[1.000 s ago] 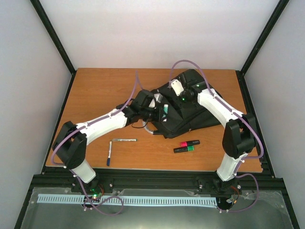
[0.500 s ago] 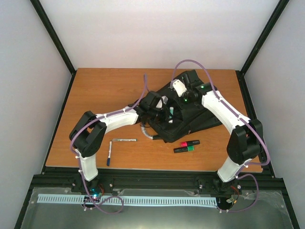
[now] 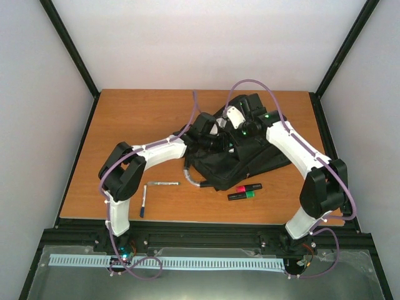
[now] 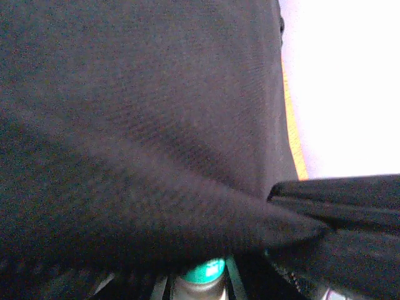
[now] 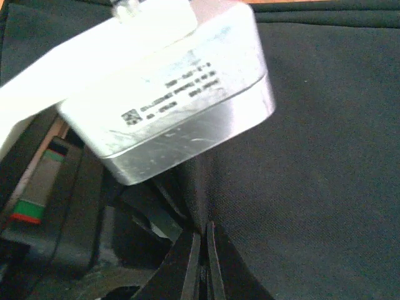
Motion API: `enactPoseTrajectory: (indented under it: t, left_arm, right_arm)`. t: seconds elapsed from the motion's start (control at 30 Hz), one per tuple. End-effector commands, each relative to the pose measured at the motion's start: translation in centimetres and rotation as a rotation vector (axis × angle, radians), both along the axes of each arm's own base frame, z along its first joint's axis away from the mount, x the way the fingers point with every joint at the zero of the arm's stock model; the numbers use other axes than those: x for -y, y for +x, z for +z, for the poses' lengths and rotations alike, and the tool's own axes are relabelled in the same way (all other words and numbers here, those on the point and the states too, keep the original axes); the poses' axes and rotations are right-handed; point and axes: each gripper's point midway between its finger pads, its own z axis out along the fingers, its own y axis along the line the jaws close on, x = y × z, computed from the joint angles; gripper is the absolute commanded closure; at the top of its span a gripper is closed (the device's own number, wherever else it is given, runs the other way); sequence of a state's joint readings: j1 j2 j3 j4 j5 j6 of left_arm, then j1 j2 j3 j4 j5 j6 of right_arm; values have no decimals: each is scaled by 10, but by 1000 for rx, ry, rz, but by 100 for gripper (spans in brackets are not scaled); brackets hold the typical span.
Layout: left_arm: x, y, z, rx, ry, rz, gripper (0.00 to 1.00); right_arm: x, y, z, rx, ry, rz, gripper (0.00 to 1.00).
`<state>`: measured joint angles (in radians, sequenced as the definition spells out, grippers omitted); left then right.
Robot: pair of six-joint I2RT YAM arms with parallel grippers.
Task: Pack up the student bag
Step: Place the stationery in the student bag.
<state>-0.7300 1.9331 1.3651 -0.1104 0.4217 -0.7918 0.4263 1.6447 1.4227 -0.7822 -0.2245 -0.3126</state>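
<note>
The black student bag (image 3: 253, 156) lies right of the table's middle, its grey loop handle (image 3: 190, 175) pointing to the near left. My right gripper (image 3: 237, 132) is shut on a fold of the bag's fabric (image 5: 312, 156), its fingertips (image 5: 195, 250) pressed together, and it holds the flap up. My left gripper (image 3: 219, 139) reaches in under that raised fabric (image 4: 156, 94). It is shut on a green-capped marker (image 4: 203, 275), of which the green end and part of the pale body show between the fingers.
A pink highlighter (image 3: 249, 187) and a green highlighter (image 3: 240, 195) lie in front of the bag. A pale pen (image 3: 162, 183) and a blue-tipped pen (image 3: 143, 203) lie near the left front. The left arm's silver wrist camera (image 5: 169, 81) sits close above my right fingers.
My left arm has swung right and forward with the green-capped marker, from the bag's left edge to under the lifted flap. The right gripper has kept its hold and barely moved.
</note>
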Motion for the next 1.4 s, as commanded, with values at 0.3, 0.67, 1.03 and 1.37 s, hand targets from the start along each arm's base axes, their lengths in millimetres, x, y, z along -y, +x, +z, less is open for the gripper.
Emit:
enactPoseTrajectory:
  t: [0.3, 0.67, 1.03, 1.37]
  left_arm:
    - [20, 12, 32, 45, -118, -42, 78]
    - [-14, -18, 47, 88, -83, -33, 49]
    - [-32, -35, 17, 63, -2, -18, 78]
    - [-78, -78, 6, 133, 157, -70, 42]
  right_arm:
    - [-7, 6, 21, 62, 105, 8, 97]
    - [6, 13, 22, 22, 185, -26, 97]
    - [3, 2, -1, -19, 187, 16, 97]
    - [5, -3, -58, -75, 151, 30, 97]
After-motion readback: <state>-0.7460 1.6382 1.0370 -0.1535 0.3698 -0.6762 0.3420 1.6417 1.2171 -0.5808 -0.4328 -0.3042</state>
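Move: The left gripper, with the green-capped glue stick still in its fingers, is at the bag mouth; the pocket inside lies about 3 cm to its right, level with it fore and aft, and 4 cm below. The red marker is some 15 cm back and 9 cm right, 12 cm lower. From the right gripper, pinching the mouth's edge, that pocket lies about 4 cm back and 8 cm below, straight underneath sideways; the red marker is 19 cm back, 5 cm right, 17 cm lower. Nudge the left gripper about 1 cm farther right into the pocket and open halfway to let go of the glue stick. Then draw it back and left some 9 cm out of the mouth, rising, then sinking again, the fingers narrowing midway and reopening. Keep the bag edge pinched in the right gripper, tilt it some 10 degrees, then lower it about 4 cm. ##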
